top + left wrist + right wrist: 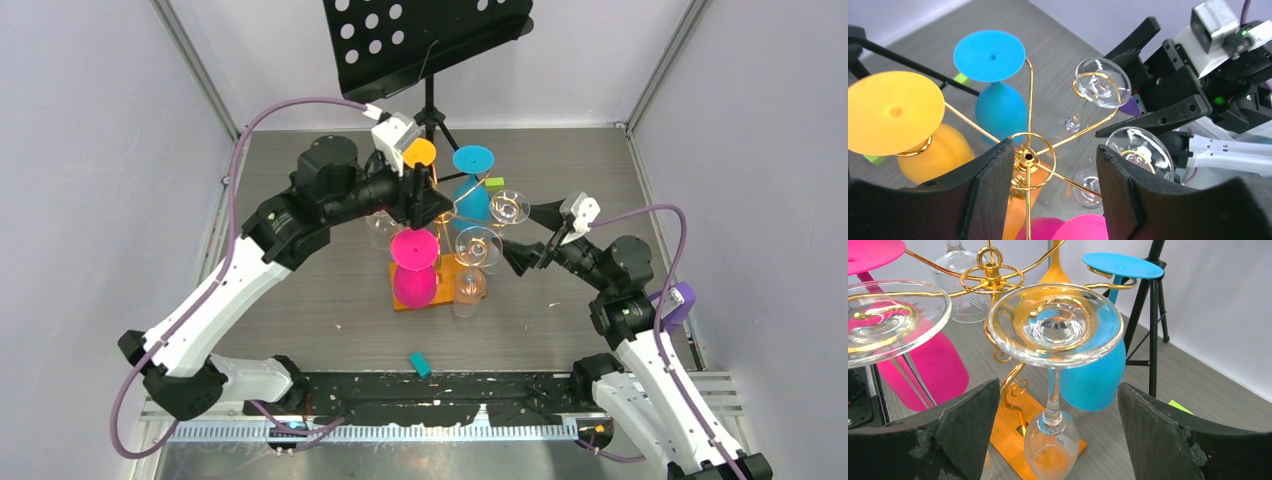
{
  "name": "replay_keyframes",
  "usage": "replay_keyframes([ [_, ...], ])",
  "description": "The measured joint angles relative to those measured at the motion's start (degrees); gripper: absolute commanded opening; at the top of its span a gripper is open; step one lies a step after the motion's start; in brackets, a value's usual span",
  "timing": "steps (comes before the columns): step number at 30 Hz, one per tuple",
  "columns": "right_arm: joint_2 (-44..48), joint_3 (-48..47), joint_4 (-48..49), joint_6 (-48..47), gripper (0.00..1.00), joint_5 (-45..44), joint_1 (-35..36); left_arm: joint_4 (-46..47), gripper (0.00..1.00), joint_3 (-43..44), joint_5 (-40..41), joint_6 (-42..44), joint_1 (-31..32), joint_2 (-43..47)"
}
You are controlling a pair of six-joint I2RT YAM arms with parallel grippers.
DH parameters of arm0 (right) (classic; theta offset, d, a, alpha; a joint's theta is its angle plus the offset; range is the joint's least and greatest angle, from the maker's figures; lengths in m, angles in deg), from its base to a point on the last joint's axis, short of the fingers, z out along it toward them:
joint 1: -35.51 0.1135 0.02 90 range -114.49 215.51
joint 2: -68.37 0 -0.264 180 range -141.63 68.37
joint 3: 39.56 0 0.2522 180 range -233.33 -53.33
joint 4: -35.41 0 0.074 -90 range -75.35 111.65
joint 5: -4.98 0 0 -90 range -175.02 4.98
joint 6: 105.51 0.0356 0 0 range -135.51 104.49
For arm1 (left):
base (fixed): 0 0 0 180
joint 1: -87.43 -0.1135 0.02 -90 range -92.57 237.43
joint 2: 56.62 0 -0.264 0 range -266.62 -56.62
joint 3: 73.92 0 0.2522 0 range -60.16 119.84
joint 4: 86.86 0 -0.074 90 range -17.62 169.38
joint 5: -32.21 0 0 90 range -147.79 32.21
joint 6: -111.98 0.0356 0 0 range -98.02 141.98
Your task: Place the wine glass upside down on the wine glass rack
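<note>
The wine glass (pixel 1055 325) is clear and hangs upside down from a loop arm of the gold wire wine glass rack (pixel 989 271), its bowl (pixel 1052 445) above the orange base (pixel 1008 432). My right gripper (pixel 1055 405) is open, its fingers (pixel 963 425) standing wide on either side of the stem without touching. From above, the glass (pixel 509 207) sits just off the right gripper (pixel 528 235). My left gripper (pixel 1055 170) is open over the rack's top hub (pixel 1025 157), its left finger (pixel 993 190) close beside the hub ring.
Pink (pixel 414 248), orange (pixel 419 153), blue (pixel 473 160) and another clear glass (pixel 478 246) also hang on the rack. A black perforated music stand (pixel 425 40) rises behind. A teal block (pixel 420 363) and green block (pixel 494 183) lie on the table.
</note>
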Motion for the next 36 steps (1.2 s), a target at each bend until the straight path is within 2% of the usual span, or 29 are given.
replay_keyframes([
  [4, 3.28, 0.04, -3.32, -0.13, 0.99, -2.86, 0.00, 4.15, 0.72, -3.34, 1.14, 0.33, 0.00, 4.44],
  [9, 9.97, 2.03, -5.42, 1.16, 0.99, -8.81, 0.00, 10.34, 0.83, -11.10, 5.64, 2.29, 0.00, 12.37],
  [15, 18.14, 4.74, -8.28, 6.43, 0.99, -21.05, 0.00, 16.17, 0.99, -25.49, 17.97, 3.89, 0.02, 26.27],
  [17, 20.20, 5.86, -9.64, 8.68, 0.99, -26.16, 0.00, 16.57, 0.99, -29.35, 23.34, 3.30, 0.00, 30.38],
  [24, 22.88, 10.25, -12.83, 15.17, 0.99, -42.05, 0.00, 9.40, 1.00, -41.48, 40.28, -6.54, -0.09, 41.44],
  [29, 21.22, 10.62, -15.72, 17.92, 0.96, -50.03, 0.00, 0.17, 1.00, -47.30, 44.85, -15.39, -0.09, 42.47],
  [36, 15.47, 10.62, -20.02, 21.42, 0.96, -54.53, 0.00, -6.03, 1.00, -47.74, 48.43, -20.09, -0.09, 39.04],
])
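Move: The gold rack's top hub is about 2 cm right of my left hand and 4 cm below it. The pink glass's foot lies 8 cm back and 4 cm left, the yellow one's 11 cm ahead and 3 cm left, both 7 cm down. My right hand has the just-hung clear glass's foot about 4 cm ahead, 3 cm left and 2 cm up; the front clear glass's foot is 3 cm back and 9 cm left. With the glass already released, I take both hands away. My left hand lifts about 3 cm off the rack's hub, swings some 21 cm left over the rack's left side and sinks 18 cm below its start, opening fully and turning about 50 degrees counter-clockwise. My right hand, still wide open, backs off the clear glass, going about 14 cm right and then 10 cm down, turning clockwise to face forward and tipping down. ##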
